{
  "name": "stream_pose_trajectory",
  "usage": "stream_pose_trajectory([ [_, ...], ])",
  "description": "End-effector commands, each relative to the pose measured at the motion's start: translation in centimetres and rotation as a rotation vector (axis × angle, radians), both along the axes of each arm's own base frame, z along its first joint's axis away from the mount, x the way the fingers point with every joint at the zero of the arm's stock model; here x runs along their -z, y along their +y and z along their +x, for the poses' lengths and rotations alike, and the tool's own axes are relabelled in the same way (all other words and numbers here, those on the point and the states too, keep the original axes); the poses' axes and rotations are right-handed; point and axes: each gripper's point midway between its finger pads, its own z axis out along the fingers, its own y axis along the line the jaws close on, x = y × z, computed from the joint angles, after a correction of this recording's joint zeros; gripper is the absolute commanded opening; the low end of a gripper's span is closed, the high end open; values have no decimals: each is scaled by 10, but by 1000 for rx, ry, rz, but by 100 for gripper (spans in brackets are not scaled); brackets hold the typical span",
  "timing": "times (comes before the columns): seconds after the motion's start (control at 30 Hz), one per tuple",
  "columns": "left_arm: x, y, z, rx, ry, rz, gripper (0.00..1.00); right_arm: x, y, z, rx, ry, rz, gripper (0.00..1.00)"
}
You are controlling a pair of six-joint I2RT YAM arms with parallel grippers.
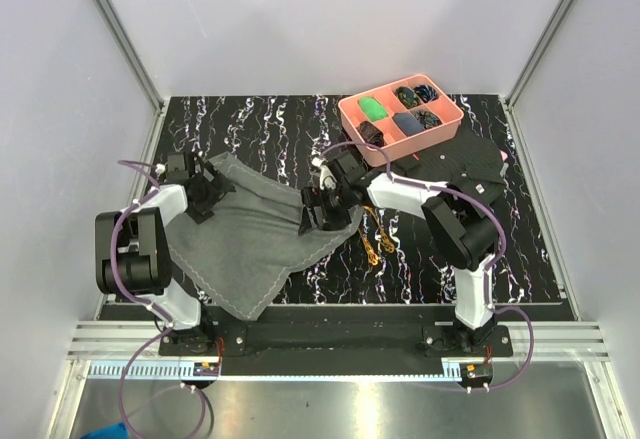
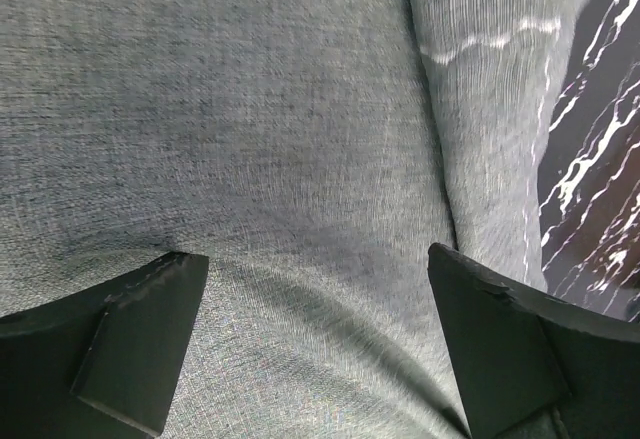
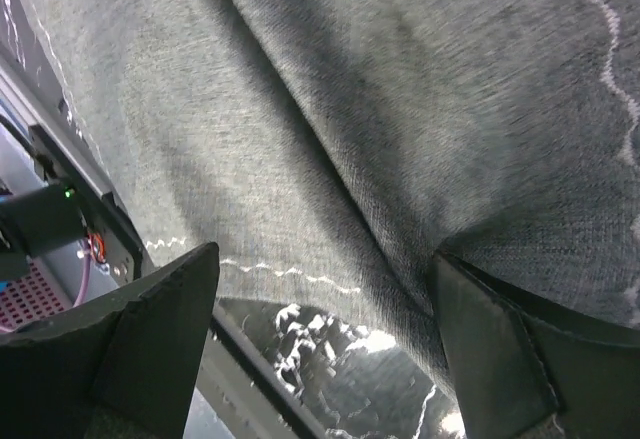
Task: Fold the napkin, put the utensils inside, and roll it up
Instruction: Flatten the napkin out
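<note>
The grey napkin (image 1: pixel 260 249) lies spread and rumpled on the black marbled table, one corner pointing at the near edge. My left gripper (image 1: pixel 205 194) stands open over its far left corner. In the left wrist view the left gripper (image 2: pixel 315 259) has both fingers wide apart above the napkin (image 2: pixel 250 109), with a fold running on the right. My right gripper (image 1: pixel 325 209) is open at the napkin's right corner. Seen from the right wrist, that gripper (image 3: pixel 325 259) straddles the stitched edge of the napkin (image 3: pixel 350 79). The gold utensils (image 1: pixel 380 239) lie just right of the napkin, beside the right arm.
A pink tray (image 1: pixel 445 129) with small dark and green items stands at the back right. A black cloth with a white tag (image 1: pixel 475 164) lies under the right arm. White walls close in the table (image 1: pixel 520 259) on three sides.
</note>
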Motion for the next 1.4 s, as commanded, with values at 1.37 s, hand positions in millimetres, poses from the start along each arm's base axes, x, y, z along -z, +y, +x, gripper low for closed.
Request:
stream_pose_trajectory([
  [1.37, -121, 17, -7, 279, -220, 187, 99, 32, 130, 161, -159, -406, 31, 61],
])
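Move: My right fingertips are on the napkin near its right corner. The stretch of its folded far edge that I want lies about 17 cm ahead and 13 cm to the left, barely lower. The spoon, partly hidden, is some 17 cm to the right and 6 cm back; the fork is 23 cm right and 4 cm back. From my left hand, that stretch is roughly 8 cm ahead and 17 cm right. I lift my right hand off the cloth and arc it over the napkin, forward and left some 20 cm, swinging the fingers forward, then come down astride the folded far edge, touching at the fingertips and narrowing my open grip partway. Meanwhile my left hand comes free, rises about 12 cm, turns slightly clockwise and hovers, fingers open. ##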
